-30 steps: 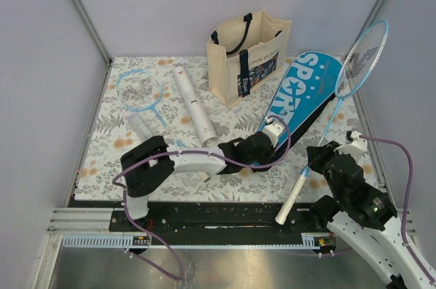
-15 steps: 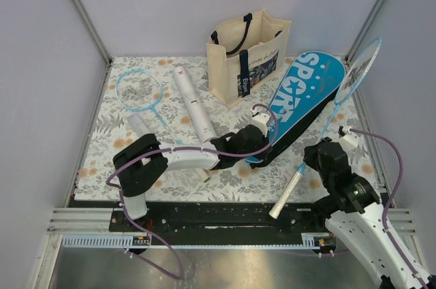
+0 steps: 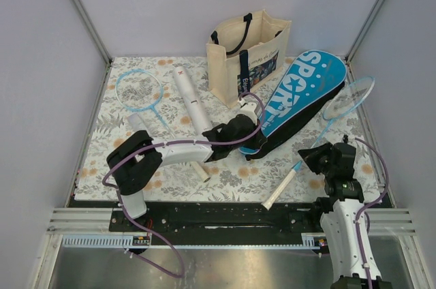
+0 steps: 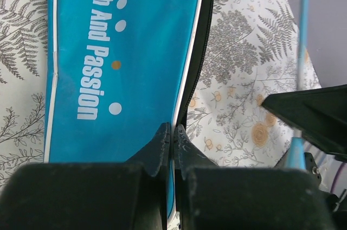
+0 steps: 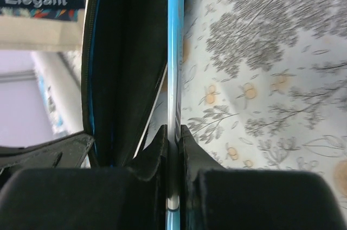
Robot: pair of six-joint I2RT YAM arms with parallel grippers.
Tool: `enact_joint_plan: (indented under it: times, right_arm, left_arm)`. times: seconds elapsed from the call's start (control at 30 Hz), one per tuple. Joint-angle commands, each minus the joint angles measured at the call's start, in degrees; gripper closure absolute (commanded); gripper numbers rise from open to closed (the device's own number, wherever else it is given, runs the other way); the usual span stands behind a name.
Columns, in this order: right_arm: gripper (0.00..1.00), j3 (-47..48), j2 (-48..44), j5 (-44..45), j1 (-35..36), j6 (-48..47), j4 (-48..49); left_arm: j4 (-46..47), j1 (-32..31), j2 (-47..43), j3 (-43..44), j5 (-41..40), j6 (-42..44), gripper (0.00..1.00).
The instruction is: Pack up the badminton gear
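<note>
The blue "SPORT" case [image 3: 300,91] lies slanted on the floral mat, its black inside open along the right edge. My left gripper [image 3: 246,138] is shut on the white-piped edge of the case's flap [image 4: 108,62] near its narrow end. My right gripper [image 3: 308,158] is shut on the thin blue shaft [image 5: 173,51] of one racket [image 3: 349,98]. That racket's head hangs beside the case's wide end and its white handle [image 3: 279,190] points to the near edge. The second racket [image 3: 139,89] and the long white tube [image 3: 191,101] lie at the left.
A cream tote bag [image 3: 248,50] with navy straps stands at the back, a small gap away from the case's far end. A short white cylinder [image 3: 138,124] lies by the second racket. Walls close in the mat on three sides; the right wall is close to the held racket.
The right arm has swung the held racket down and leftwards, so its head now sits low by the case. The left gripper has drawn the case's narrow end to the left.
</note>
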Motion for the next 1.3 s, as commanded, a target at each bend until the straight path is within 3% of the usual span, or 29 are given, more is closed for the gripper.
enact_joint_plan:
  times: [0.0,0.13,0.33,0.8,1.0,1.27]
  right_arm:
    - [1.0,-3.22,-1.86,-14.4,-1.29,4.33,14.34]
    - [1.0,-5.24,-5.11,-17.3,-1.29,7.92,16.8]
    - [1.0,-13.68,-6.79,-24.6,-1.29,20.85,31.56]
    - [1.0,-12.28,2.87,-38.22,-1.38,29.2,41.94]
    - [1.0,-9.83,10.07,-39.99,-2.34,24.56,42.38]
    - [1.0,-2.97,24.14,-39.73,-4.45,11.46,41.94]
  left_arm:
    - [4.36,0.38,-4.17,-0.03,2.37,-1.27,1.0]
    - [5.76,0.38,-3.38,0.23,4.74,-1.36,1.0]
    - [8.49,0.3,-2.5,-0.64,9.05,-1.1,1.0]
    - [13.15,0.3,-1.88,-3.72,16.26,7.95,1.0]
    - [15.08,0.3,-3.11,-6.61,20.3,10.59,1.0]
    - [14.91,-0.06,-4.96,-7.94,23.12,10.59,1.0]
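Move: My right hand already grips the blue racket's shaft, its head about 24 cm ahead and 17 cm to the right. It is going for the open black side of the SPORT bag, roughly 20 cm ahead, 5 cm to the left and a little lower. The tote stands some 45 cm ahead and 27 cm left. My left hand, already pinching the bag's blue edge, has that opening about 15 cm ahead, 16 cm right. I swing the racket left with my right hand, about 8 cm and slightly up, rolling its left side up some 35 degrees and turning it counter-clockwise so the head comes into the bag's open side; then I ease forward about 2 cm. My left hand keeps its pinch on the blue edge, lifting a little, then drawing back about 5 cm and down again while turning clockwise. ##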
